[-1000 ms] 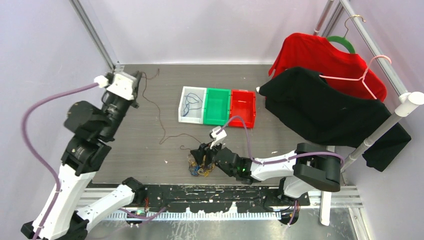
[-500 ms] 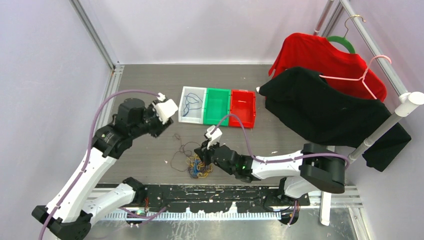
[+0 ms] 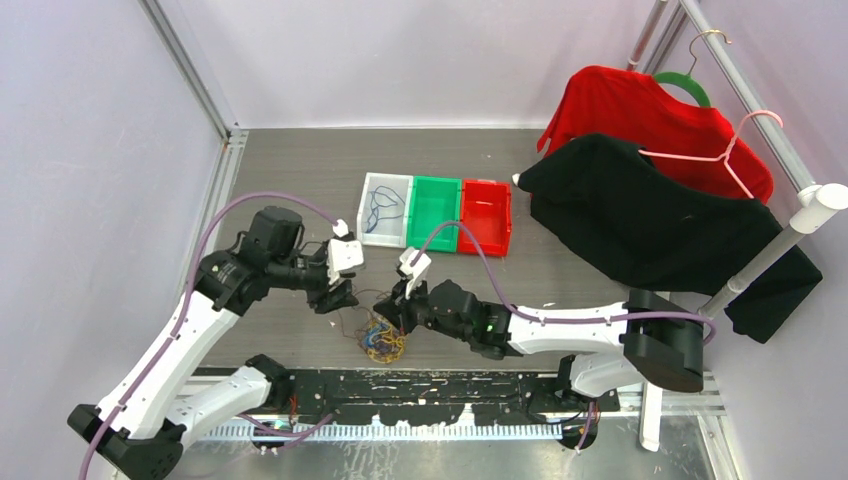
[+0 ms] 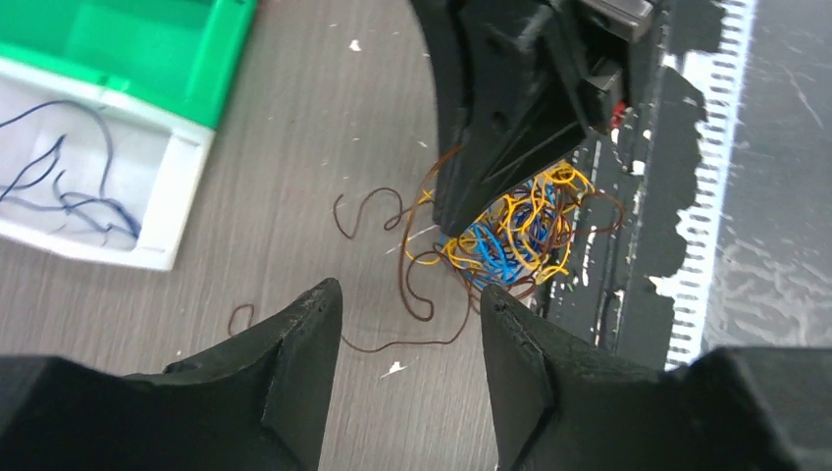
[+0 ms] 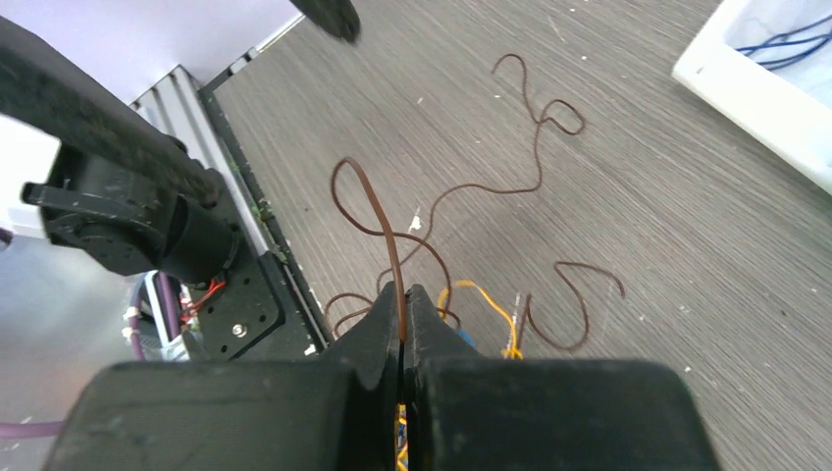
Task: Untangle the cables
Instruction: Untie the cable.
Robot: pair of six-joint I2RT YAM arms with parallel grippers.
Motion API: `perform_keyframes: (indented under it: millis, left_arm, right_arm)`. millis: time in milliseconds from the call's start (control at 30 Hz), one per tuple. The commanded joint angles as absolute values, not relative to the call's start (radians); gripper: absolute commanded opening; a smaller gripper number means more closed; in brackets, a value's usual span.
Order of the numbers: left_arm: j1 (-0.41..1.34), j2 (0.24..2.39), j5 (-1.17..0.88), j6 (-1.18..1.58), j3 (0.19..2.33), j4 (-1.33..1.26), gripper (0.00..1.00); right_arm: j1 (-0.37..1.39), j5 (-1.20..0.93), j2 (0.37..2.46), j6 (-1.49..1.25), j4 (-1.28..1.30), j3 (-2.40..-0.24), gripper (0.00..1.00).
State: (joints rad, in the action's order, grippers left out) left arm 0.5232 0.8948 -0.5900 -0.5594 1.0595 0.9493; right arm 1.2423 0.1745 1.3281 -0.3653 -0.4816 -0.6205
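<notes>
A tangle of yellow, blue and brown cables lies near the front edge of the table; it also shows in the left wrist view. My right gripper sits over its top, shut on a brown cable that loops up from between the fingers. My left gripper hovers just left of the tangle, open and empty. Loose brown loops lie on the table below it. Several blue cables lie in the white bin.
A white bin, a green bin and a red bin stand side by side behind the tangle. A red shirt and a black garment hang on a rack at the right. The black base rail runs along the front.
My left arm swung from the far left back corner to beside the tangle. The brown cable it stretched out now lies loose in loops. My right gripper shifted slightly left, still shut.
</notes>
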Motion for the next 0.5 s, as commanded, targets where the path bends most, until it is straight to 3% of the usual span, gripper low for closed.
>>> perform_keyframes:
  millis: [0, 133, 267, 467]
  left_arm:
    - [0.523, 0.915, -0.75, -0.688, 1.081, 1.038, 0.54]
    - [0.523, 0.944, -0.748, -0.809, 1.075, 1.123, 0.52]
    - [0.523, 0.927, -0.718, -0.779, 1.044, 1.015, 0.46]
    - [0.532, 0.948, -0.696, -0.734, 1.039, 0.962, 0.23]
  right_arm:
    - [1.24, 0.113, 1.33, -0.357, -0.51, -0.694, 0.01]
    - [1.241, 0.083, 1.353, -0.366, -0.515, -0.713, 0.01]
    - [1.241, 0.057, 1.377, -0.371, -0.509, -0.735, 0.01]
    - [1.24, 0.056, 1.39, -0.377, -0.528, -0.756, 0.01]
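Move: The brown cable's raised free end, standing out of the right hand's shut fingers, is what the left hand goes for: about 4 cm to its right, 1 cm back and 3 cm below it. The right hand has that end some 3 cm to its left, 1 cm ahead and 4 cm above. From the left hand, the blue-and-yellow tangle is roughly 5 cm back, 6 cm right and 15 cm below, and the white bin 22 cm ahead, 5 cm right and 20 cm lower. The left hand comes back and down about 2 cm each way beside the right fingertips, turning some 10 degrees clockwise, then eases slightly forward as its open fingers close to roughly half their gap, one on either side of the upstanding brown cable without pinching it yet. Meanwhile the right hand keeps its shut grip on the cable and carries it about 2.5 cm left, a little back and slightly up, bringing it in between the left fingers. ##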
